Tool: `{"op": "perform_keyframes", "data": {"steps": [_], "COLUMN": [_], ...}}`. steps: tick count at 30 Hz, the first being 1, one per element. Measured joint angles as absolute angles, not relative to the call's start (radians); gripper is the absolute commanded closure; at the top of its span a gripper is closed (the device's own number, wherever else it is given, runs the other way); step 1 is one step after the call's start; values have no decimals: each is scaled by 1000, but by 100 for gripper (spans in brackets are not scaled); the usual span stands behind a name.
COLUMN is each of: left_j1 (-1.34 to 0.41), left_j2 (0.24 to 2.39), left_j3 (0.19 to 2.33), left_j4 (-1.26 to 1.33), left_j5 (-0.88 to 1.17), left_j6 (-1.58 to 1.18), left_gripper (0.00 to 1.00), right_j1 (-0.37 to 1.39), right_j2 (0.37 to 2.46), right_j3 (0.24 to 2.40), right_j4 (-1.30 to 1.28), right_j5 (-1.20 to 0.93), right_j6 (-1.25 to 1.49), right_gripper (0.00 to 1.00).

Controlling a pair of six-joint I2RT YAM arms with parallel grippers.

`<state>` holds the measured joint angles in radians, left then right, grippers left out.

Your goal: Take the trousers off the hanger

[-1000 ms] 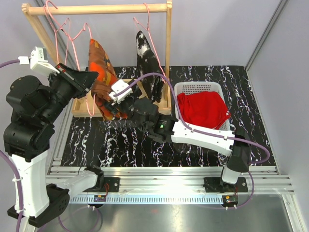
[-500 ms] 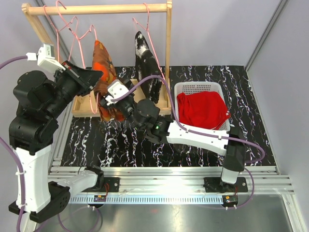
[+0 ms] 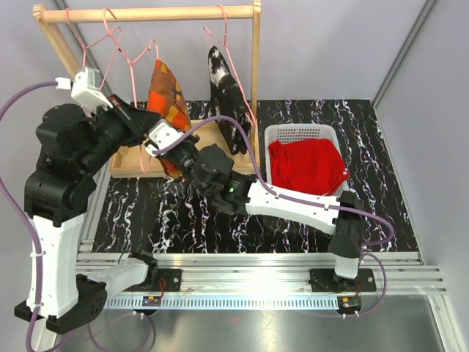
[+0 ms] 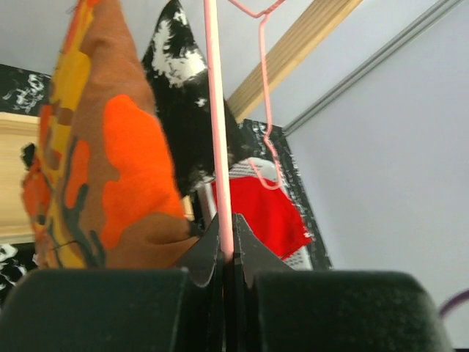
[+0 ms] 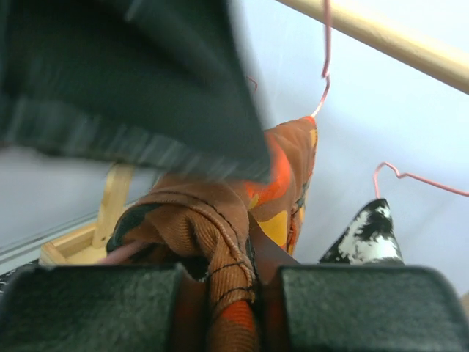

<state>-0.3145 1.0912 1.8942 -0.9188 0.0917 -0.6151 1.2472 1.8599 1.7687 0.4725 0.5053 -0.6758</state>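
The orange-brown patterned trousers (image 3: 165, 86) hang over a pink hanger (image 3: 133, 70) on the wooden rack. My left gripper (image 3: 141, 117) is shut on that hanger's thin pink wire (image 4: 218, 147), which runs up from between the fingertips (image 4: 226, 253). My right gripper (image 3: 174, 152) is shut on the lower bunched end of the patterned trousers (image 5: 227, 242), corduroy fold squeezed between its pads. The black trousers with white splashes (image 3: 223, 92) hang on the neighbouring hanger, to the right. The red trousers (image 3: 308, 165) lie in the white basket (image 3: 272, 133).
The rack's top bar (image 3: 146, 13) and right post (image 3: 256, 81) stand close above and beside both grippers; its wooden base (image 3: 124, 165) lies below. An empty pink hanger (image 3: 80, 44) hangs at the left. My left arm (image 5: 132, 73) fills the top of the right wrist view.
My right gripper moved left under the patterned trousers and closed on their lower end. The left gripper, still clamped on the hanger, swung it and the trousers rightward.
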Motion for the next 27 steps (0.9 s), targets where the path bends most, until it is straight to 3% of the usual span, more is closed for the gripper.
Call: {"op": "perform_keyframes", "data": {"steps": [12, 19, 27], "left_j1": [-320, -320, -320], "left_j2": [907, 844, 815], "left_j3": [1501, 1377, 1265], "left_j4": [-794, -802, -807], "left_j5": [-43, -97, -151], "left_j6": [-551, -531, -503], "left_gripper": [100, 100, 100], "right_j1": [1225, 1169, 1147], "right_j2": [1845, 1834, 1818], "right_j3": [1770, 1859, 2179], "right_j4": [309, 216, 25], "right_j5": [568, 573, 582], "right_j6": [-707, -694, -661], "right_gripper": [100, 100, 100]}}
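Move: The left hand still pinches the trousers' hanger, with the camouflage trousers about 10 cm ahead of it, 8 cm lower. The right hand, already gripping them, has their middle some 7 cm ahead and slightly lower. Counted from the right hand, the black-and-white trousers hang about 22 cm ahead, 18 cm right and 15 cm lower; the basket stands 15 cm ahead, 46 cm right and 42 cm down. Left lowers the hanger about 16 cm while right draws the trousers forward-down, then some 10 cm up and right. ##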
